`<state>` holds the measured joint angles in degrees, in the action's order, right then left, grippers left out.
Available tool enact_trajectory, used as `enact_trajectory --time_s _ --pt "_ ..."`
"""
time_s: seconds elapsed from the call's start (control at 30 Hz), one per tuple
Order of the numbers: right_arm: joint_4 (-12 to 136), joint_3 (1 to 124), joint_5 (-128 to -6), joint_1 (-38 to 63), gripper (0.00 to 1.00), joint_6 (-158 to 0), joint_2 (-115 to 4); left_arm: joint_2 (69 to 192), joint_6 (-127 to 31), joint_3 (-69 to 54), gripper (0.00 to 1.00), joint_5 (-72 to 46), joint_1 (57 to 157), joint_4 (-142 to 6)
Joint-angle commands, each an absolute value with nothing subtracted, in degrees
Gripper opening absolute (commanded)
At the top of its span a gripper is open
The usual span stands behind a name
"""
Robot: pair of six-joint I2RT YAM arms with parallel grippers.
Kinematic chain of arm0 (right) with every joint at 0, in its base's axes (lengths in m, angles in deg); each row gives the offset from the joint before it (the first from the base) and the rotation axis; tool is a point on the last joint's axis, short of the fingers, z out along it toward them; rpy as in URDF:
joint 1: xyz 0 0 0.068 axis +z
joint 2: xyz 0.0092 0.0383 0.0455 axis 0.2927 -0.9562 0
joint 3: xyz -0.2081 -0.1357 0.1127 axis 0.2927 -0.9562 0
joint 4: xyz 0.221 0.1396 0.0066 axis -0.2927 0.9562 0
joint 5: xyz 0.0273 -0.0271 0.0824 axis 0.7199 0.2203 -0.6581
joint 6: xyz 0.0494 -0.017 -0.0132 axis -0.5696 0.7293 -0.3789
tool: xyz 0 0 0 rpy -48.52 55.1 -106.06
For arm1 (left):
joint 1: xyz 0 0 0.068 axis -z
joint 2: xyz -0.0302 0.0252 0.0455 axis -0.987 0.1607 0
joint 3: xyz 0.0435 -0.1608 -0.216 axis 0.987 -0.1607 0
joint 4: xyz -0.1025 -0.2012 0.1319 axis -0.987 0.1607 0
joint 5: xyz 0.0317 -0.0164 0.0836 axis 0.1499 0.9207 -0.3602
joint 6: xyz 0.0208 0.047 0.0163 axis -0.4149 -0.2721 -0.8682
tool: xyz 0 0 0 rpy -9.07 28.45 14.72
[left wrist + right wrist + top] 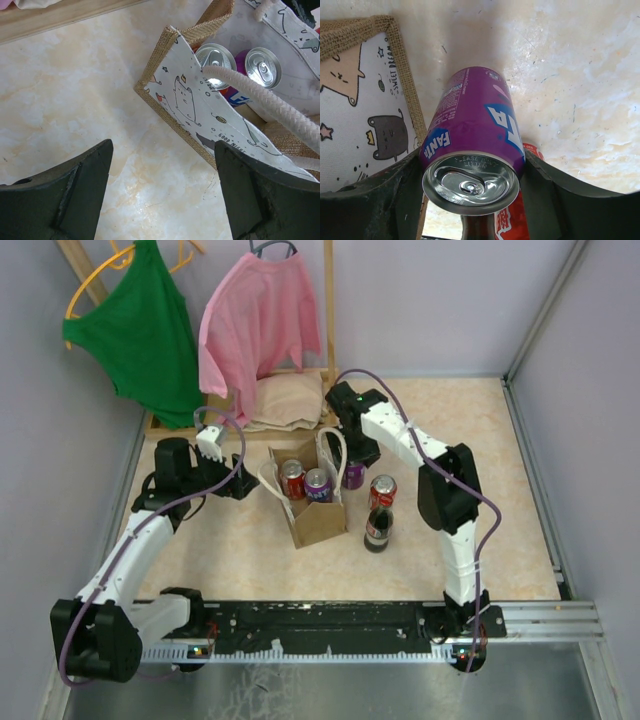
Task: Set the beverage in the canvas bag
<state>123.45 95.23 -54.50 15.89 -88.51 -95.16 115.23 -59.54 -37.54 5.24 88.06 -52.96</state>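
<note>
The canvas bag stands open mid-table, with a red can and a blue-purple can inside; both can tops show in the left wrist view. A purple Fanta can stands upright on the table just right of the bag. My right gripper has a finger pressed against each side of this can. My left gripper is open over bare table at the bag's left corner, holding nothing. Its right finger sits close to the bag's wall.
A red can and a dark cola bottle stand right of the bag, close in front of the held can. At the back, a wooden rack holds a green top, a pink shirt and a beige folded cloth. Walls enclose both sides.
</note>
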Motion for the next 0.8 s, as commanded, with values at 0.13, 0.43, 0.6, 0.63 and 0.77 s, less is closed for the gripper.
enact_trajectory --time_s 0.13,0.43,0.6,0.63,0.77 --pt "123.1 101.3 -49.7 13.2 0.02 -88.7 -90.1 114.9 -59.7 -36.3 0.88 6.2 87.6 -53.5" --pt "123.2 114.7 -50.0 7.0 0.0 -85.3 -85.4 114.4 -59.4 -36.4 0.88 6.3 87.7 -53.7" --pt "121.6 120.1 -59.2 7.1 0.0 -85.3 -83.8 114.3 -59.3 -36.5 0.88 6.3 87.6 -53.9" --pt "119.4 118.8 -61.5 7.1 0.0 -85.9 -82.4 114.2 -59.3 -36.5 0.88 6.3 87.6 -53.9" --pt "107.7 110.2 -72.2 7.3 0.0 -88.7 -74.8 114.1 -59.5 -36.3 0.88 6.1 87.6 -53.4"
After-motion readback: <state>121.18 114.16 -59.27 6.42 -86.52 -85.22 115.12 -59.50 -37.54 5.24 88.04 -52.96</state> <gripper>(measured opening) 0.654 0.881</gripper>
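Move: The right hand already grips the upper part of the purple Fanta can standing on the table. The canvas bag lies beside it, its middle about 10 cm to the left, 3 cm back and roughly 2 cm lower. The loose red can stands about 5 cm back and 7 cm to the right, the bottle some 13 cm back and 5 cm to the right. For the left hand the bag is about 14 cm to the right, 2 cm ahead and 10 cm below. Upward, after a slow start, the right arm lifts the gripped purple Fanta can off the table by some 19 cm. At first it swings forward and to the right, away from the bag; near the end it curls back left a few centimetres, still rising. The wrist tilts about 30 degrees, fingertips swinging forward and left, and the fingers keep their hold. ##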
